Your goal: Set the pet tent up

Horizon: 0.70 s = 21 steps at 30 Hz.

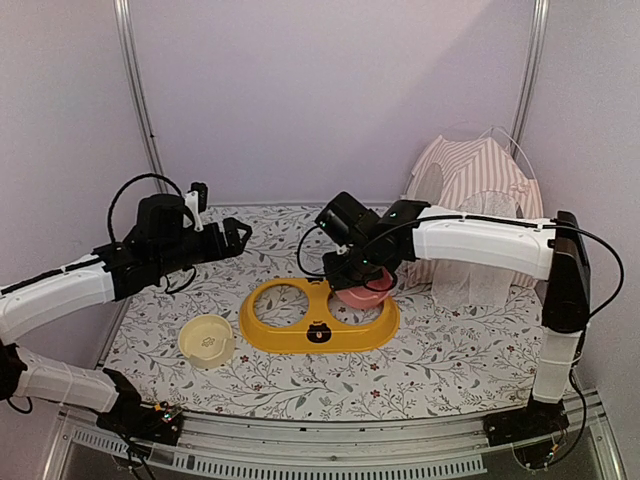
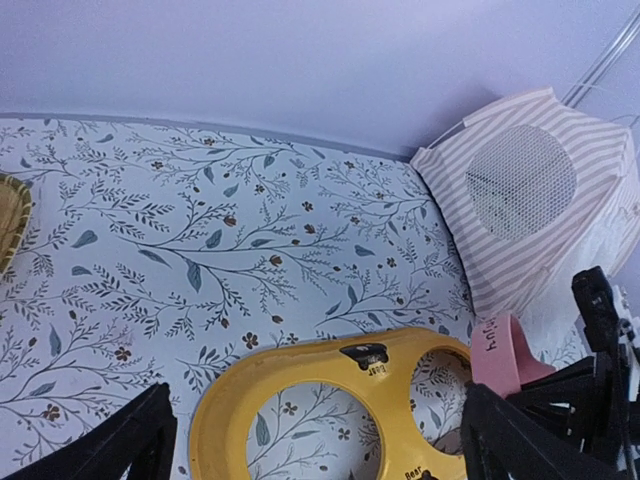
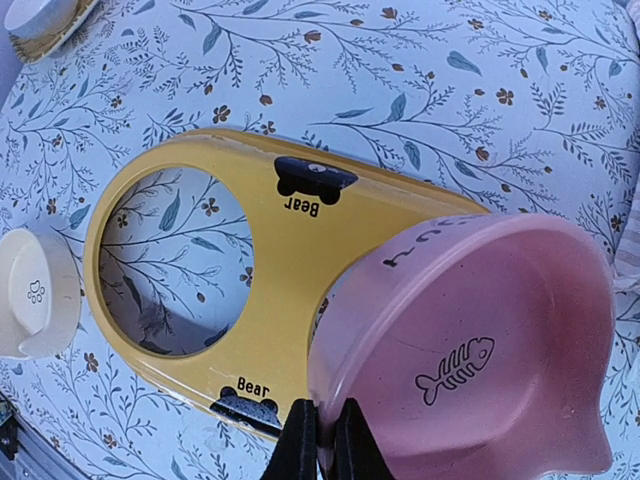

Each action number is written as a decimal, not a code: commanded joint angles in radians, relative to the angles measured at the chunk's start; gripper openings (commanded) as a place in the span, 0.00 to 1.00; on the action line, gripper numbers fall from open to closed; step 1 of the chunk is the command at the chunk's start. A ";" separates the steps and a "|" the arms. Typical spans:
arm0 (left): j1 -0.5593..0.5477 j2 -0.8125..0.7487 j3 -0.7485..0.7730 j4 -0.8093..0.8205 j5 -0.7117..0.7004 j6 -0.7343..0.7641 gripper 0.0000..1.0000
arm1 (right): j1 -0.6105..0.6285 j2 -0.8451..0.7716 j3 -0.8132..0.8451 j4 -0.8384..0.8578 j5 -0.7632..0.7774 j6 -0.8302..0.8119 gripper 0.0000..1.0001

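The pet tent (image 1: 470, 180), pink-and-white striped with a round mesh window, stands at the back right corner against the wall; it also shows in the left wrist view (image 2: 540, 200). My right gripper (image 1: 352, 283) hovers in front of it, over the right hole of a yellow two-hole bowl stand (image 1: 318, 322). That gripper (image 3: 325, 440) is shut on the rim of a pink bowl (image 3: 480, 340) with a fishbone mark, held tilted. My left gripper (image 1: 235, 235) hangs open and holds nothing above the mat's left half, well away from the tent.
A cream bowl (image 1: 207, 340) with a paw print sits on the floral mat (image 1: 440, 350) left of the stand. Another bowl (image 3: 40, 20) lies at the mat's far left. Walls close the back and both sides.
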 commanded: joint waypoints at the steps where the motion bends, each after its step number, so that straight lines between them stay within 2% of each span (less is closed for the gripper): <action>1: 0.058 -0.036 -0.043 -0.009 0.073 -0.052 0.99 | 0.006 0.081 0.087 0.053 0.053 -0.088 0.00; 7: 0.093 -0.069 -0.069 -0.019 0.094 -0.056 0.99 | 0.007 0.152 0.110 0.056 0.077 -0.120 0.00; 21: 0.127 -0.062 -0.065 -0.022 0.130 -0.055 1.00 | 0.037 0.199 0.128 0.000 0.090 -0.111 0.00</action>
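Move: My right hand already grips the pink bowl by its left rim. The yellow stand's right opening lies about 5 cm to the right, 2 cm ahead and 13 cm below. At that height too, the stand's left opening is 11 cm left and 2 cm ahead, the cream bowl some 25 cm left and 5 cm back. The striped tent stands about 30 cm right and 12 cm ahead, slightly lower. From my left hand, the right opening is roughly 23 cm right, 1 cm back and 22 cm down. I lower the pinched pink bowl about 6 cm towards the stand's right opening, quickly at first, then easing almost to a stop, drifting some 2.5 cm left and tipping the hand's left side down a little. The fingers keep the rim shut between them. My empty left hand, still wide open, goes about 3 cm farther left and dips slightly. ##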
